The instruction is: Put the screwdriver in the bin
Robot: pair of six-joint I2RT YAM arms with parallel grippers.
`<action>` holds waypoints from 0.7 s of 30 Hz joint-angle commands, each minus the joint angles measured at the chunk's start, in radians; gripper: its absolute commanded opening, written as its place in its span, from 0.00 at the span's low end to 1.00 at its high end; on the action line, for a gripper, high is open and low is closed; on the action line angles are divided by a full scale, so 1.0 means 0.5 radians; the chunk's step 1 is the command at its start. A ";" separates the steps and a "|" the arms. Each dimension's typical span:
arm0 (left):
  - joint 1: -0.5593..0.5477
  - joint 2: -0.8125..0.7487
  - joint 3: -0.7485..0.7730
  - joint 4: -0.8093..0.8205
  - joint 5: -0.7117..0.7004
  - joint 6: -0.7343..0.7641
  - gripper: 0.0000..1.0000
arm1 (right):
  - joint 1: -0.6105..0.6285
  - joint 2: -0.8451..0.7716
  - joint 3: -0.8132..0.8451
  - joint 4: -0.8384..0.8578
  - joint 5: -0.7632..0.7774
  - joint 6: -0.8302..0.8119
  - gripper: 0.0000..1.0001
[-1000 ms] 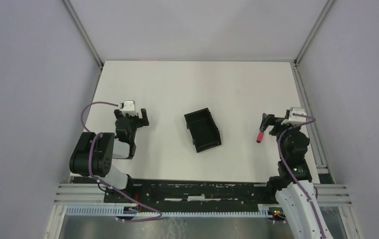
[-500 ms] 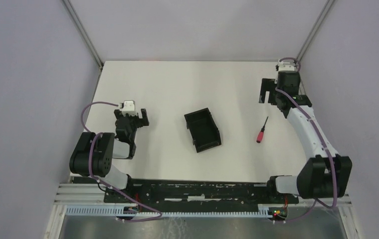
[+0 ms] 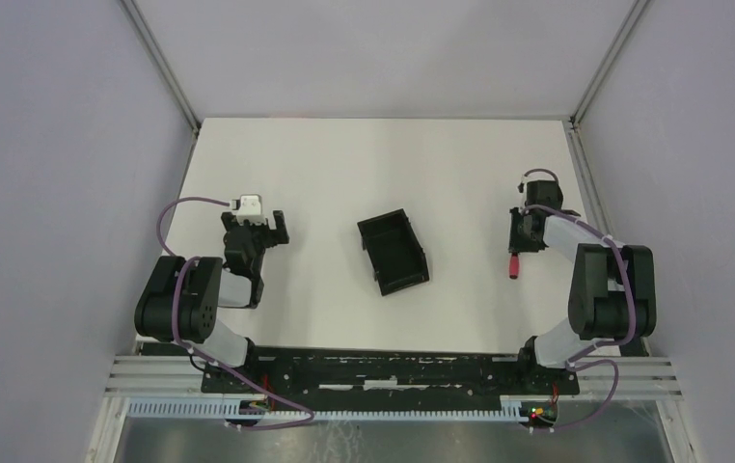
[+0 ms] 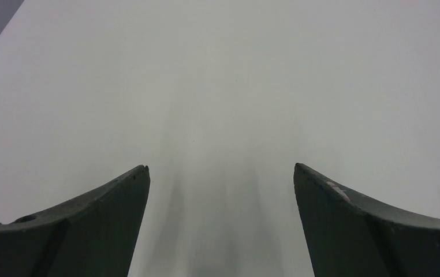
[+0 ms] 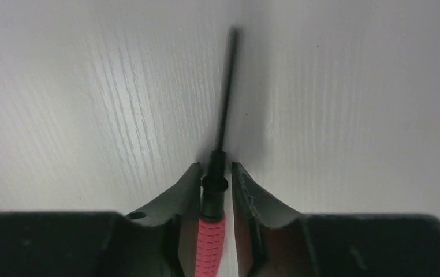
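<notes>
The screwdriver (image 3: 514, 267), red handle and thin black shaft, lies on the white table right of the bin. My right gripper (image 3: 520, 243) points down over it. In the right wrist view the gripper (image 5: 215, 168) has its jaws pressed in on either side of the black collar and red handle (image 5: 211, 239), and the shaft (image 5: 226, 86) runs out ahead on the table. The black bin (image 3: 412, 281) sits open-topped mid-table, with nothing in it. My left gripper (image 3: 265, 225) rests at the left, open (image 4: 220, 168), with only bare table between its fingers.
Metal frame posts and grey walls close in the table on both sides and at the back. The arms' mounting rail (image 3: 383, 371) runs along the near edge. A purple cable (image 3: 185, 204) loops off the left arm.
My right arm swung from the back right corner down onto the screwdriver and its jaws closed in on the handle. The screwdriver turned slightly straighter. Left arm unchanged.
</notes>
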State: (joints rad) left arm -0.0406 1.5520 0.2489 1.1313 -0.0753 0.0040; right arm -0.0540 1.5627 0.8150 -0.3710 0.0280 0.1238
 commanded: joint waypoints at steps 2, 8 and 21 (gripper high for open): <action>0.010 -0.033 0.005 0.066 0.005 -0.039 1.00 | -0.009 0.130 -0.016 0.054 -0.110 -0.010 0.08; 0.011 -0.033 0.005 0.066 0.006 -0.039 1.00 | -0.009 0.049 0.448 -0.477 -0.068 -0.110 0.00; 0.011 -0.033 0.005 0.066 0.005 -0.039 1.00 | 0.606 -0.212 1.013 -0.737 -0.020 -0.037 0.00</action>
State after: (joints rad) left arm -0.0402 1.5520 0.2489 1.1309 -0.0753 0.0040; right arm 0.0849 1.4837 1.2800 -0.7578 0.0372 0.0750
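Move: The screwdriver lies between the right hand's still-parting fingertips, which flank its black collar at the same height; its middle is about 1 cm behind the hand point and in line with it, red handle towards the robot. The bin stands some 28 cm to the left of this hand, about 1 cm farther back and 2 cm higher at its middle. From the idle left hand the screwdriver is roughly 60 cm right, 7 cm back and 7 cm below. The screwdriver is pinched at its black collar as the right fingers close on it, then carried up about 14 cm. Along the way the right hand drifts some 5 cm forward and, only late in the lift, swings about 4 cm left to the bin's side, turning about 10 degrees counter-clockwise and tipping its fingers slightly farther forward. ##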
